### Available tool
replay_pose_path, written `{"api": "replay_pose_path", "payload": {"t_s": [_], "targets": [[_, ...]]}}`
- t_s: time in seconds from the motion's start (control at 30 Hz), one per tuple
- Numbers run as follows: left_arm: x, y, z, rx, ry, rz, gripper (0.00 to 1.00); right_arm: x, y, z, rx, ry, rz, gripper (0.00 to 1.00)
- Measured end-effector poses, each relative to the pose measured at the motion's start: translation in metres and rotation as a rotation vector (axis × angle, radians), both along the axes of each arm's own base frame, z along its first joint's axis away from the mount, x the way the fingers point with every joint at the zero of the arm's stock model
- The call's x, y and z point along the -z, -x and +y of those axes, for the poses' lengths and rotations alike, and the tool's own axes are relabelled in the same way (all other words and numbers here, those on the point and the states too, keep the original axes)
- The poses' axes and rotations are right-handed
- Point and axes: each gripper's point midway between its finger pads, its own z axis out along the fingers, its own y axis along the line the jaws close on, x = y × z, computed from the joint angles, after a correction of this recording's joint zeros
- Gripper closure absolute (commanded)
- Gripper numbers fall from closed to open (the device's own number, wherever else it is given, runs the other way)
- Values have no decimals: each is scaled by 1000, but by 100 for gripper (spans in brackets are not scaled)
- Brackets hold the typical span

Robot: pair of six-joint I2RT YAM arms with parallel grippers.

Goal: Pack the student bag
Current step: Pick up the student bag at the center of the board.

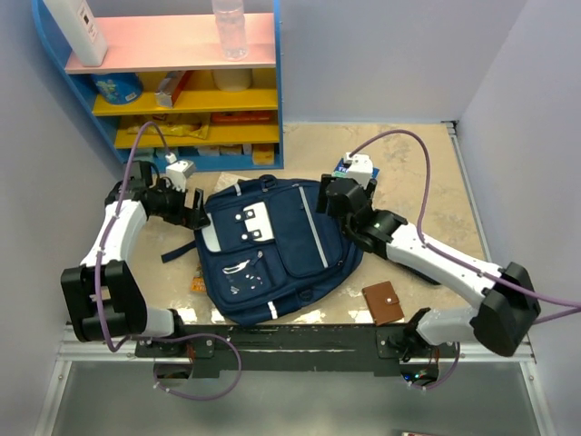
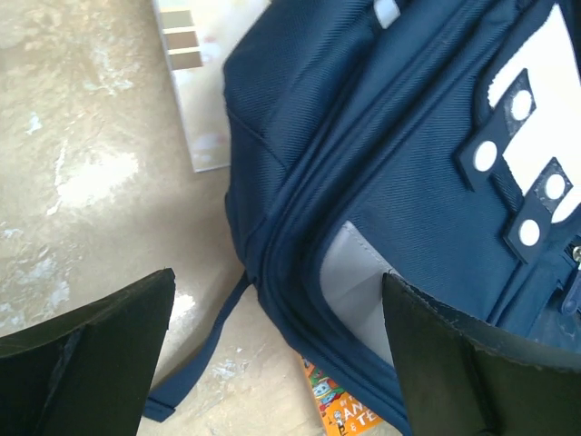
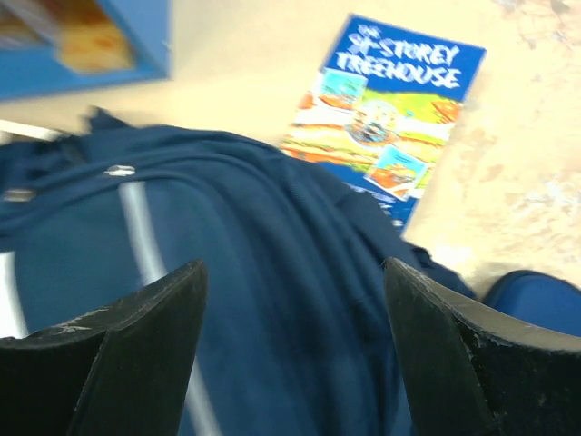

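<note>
The student bag lies flat in the middle of the table, navy with grey stripes and a white buckle patch. My left gripper hangs open at the bag's left edge. In the left wrist view its jaws straddle the bag's side seam and a grey panel, holding nothing. My right gripper is open over the bag's upper right corner. In the right wrist view only navy fabric lies below the gap between its fingers, and nothing is gripped.
A blue Treehouse book lies beyond the bag's top right. An orange book pokes out under the bag's left side beside a loose strap. A brown wallet sits at front right. A blue shelf unit stands at the back left.
</note>
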Motion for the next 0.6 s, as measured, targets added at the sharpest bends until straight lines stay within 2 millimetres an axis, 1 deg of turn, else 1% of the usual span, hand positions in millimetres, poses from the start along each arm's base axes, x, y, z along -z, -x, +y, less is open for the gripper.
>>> {"api": "replay_pose_path", "payload": {"t_s": [0.17, 0.3, 0.37, 0.4, 0.43, 0.47, 0.5, 0.53, 0.57, 0.6], "targets": [[7, 10, -11, 33, 14, 25, 0, 48, -20, -24, 6, 110, 132, 16], [12, 15, -17, 50, 19, 44, 0, 70, -23, -42, -12, 111, 204, 17], [16, 17, -19, 58, 22, 51, 1, 77, -23, -47, -29, 94, 230, 18], [17, 18, -21, 61, 24, 55, 13, 80, -22, -47, -39, 86, 238, 20], [20, 18, -23, 61, 35, 64, 21, 82, -21, -47, -51, 72, 244, 21], [21, 19, -25, 65, 37, 67, 31, 85, -20, -46, -64, 56, 249, 22], [23, 19, -28, 67, 49, 77, 56, 87, -18, -45, -78, 41, 252, 24], [25, 18, -29, 62, 55, 86, 64, 89, -16, -44, -93, 24, 254, 25], [27, 16, -30, 51, 62, 90, 70, 91, -13, -42, -108, 4, 256, 26], [27, 13, -31, 41, 69, 88, 81, 95, -9, -40, -121, -8, 263, 32]]}}
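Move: The student bag lies flat between the hands. Its middle is about 22 cm right, 9 cm back and 4 cm below the left hand, with its left edge only 3 cm to that hand's right. From the right hand, its middle is some 17 cm left, 16 cm back and 12 cm down. The blue treehouse book lies 5 cm ahead, 5 cm right of the right hand; the orange one, mostly under the bag, is 16 cm back, 3 cm right of the left hand. Around the bag's left edge, by its pale grey patch, the left fingers go from wide open to roughly half shut as that hand eases a few centimetres right, down and slightly back. The right hand drops about 10 cm onto the bag's right edge, swinging right and slightly forward, then a little back, and tips some 15 degrees further down; its fingers stay open, astride the edge. ##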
